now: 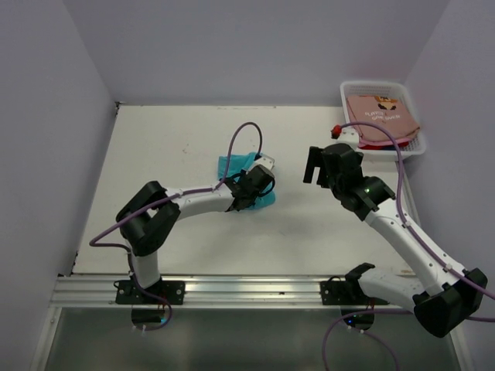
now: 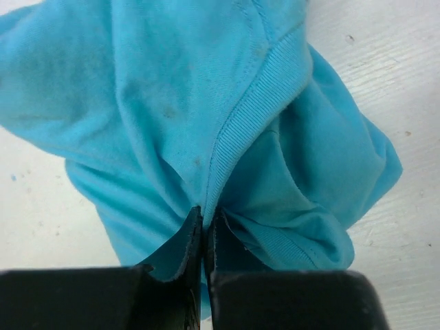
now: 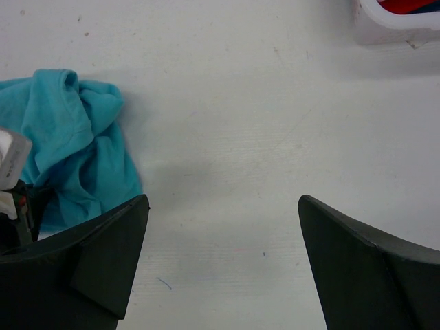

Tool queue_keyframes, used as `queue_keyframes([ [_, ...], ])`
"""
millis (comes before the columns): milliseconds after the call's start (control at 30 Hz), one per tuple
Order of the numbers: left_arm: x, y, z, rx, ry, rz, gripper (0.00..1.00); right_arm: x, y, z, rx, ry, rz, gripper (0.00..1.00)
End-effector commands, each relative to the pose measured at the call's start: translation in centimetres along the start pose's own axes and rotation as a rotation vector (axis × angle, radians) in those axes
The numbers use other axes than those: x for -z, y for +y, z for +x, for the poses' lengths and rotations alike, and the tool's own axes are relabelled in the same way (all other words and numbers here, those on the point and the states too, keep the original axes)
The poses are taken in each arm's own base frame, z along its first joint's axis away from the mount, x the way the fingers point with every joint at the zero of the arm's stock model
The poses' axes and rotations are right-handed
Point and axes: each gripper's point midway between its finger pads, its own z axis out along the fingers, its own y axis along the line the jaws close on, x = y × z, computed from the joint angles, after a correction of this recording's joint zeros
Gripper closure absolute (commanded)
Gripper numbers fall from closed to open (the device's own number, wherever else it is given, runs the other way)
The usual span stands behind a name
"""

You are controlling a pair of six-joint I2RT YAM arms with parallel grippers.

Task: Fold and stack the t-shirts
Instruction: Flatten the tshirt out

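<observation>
A crumpled teal t-shirt (image 1: 236,166) lies bunched at the table's middle. My left gripper (image 1: 259,171) is shut on its ribbed collar edge; in the left wrist view the fingertips (image 2: 194,223) pinch the teal t-shirt (image 2: 206,103). My right gripper (image 1: 312,165) is open and empty, held above bare table to the right of the shirt. The right wrist view shows the teal t-shirt (image 3: 72,148) at the left, beside my left arm. A salmon-pink t-shirt (image 1: 380,116) with dark print lies folded in the basket, with red and blue edges under it.
A white plastic basket (image 1: 387,149) stands at the back right corner; its corner shows in the right wrist view (image 3: 395,17). A purple cable loops over the left arm. White walls close the table at back and sides.
</observation>
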Motion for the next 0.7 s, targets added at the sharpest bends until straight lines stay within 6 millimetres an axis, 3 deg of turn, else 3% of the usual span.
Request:
queue_keyframes([
  [0,3.9,2.3,-5.3,0.068,-0.102,-0.078,1.00,-0.2,0.0,-0.1,0.012,-0.008,-0.002,0.06],
  [133,9.8,4.5,-10.4,0.085,-0.202,-0.122,1.00,-1.3,0.3,0.9,0.025,0.022,0.001,0.04],
  [167,12.1,5.5,-12.0,0.098,-0.233,-0.123,1.00,-1.8,0.6,1.1,0.026,0.032,-0.003,0.04],
  [267,15.6,7.7,-13.9,0.112,-0.267,-0.143,1.00,-2.8,1.9,1.9,0.020,0.061,-0.043,0.02],
  [433,19.2,9.8,-14.2,0.141,-0.278,-0.147,1.00,-5.4,5.1,3.3,0.028,0.138,-0.135,0.01],
  [600,20.8,11.5,-12.7,0.165,-0.251,-0.177,1.00,-7.7,8.8,3.0,0.034,0.168,-0.243,0.01],
  [667,21.4,12.2,-11.9,0.176,-0.236,-0.188,1.00,-9.3,9.8,3.9,0.051,0.207,-0.256,0.01],
])
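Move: The left fingers are already shut on the t-shirt, which lies bunched right around and under them, its middle about 3 cm ahead, 1 cm left and 3 cm below. From the open right hand, the t-shirt is some 20 cm to the left, 5 cm ahead and 21 cm down. The basket of folded shirts stands about 23 cm ahead of the right hand, 17 cm to its right and 17 cm lower. Still pinching the t-shirt, the left hand hoists it steeply, about 26 cm up off the table, then eases some 5 cm left and slightly back while its fingers tilt up. The right hand, wide open, sinks about 10 cm and swings left and a little forward towards the shirt, tipping down some 15 degrees and turning slightly counter-clockwise. ##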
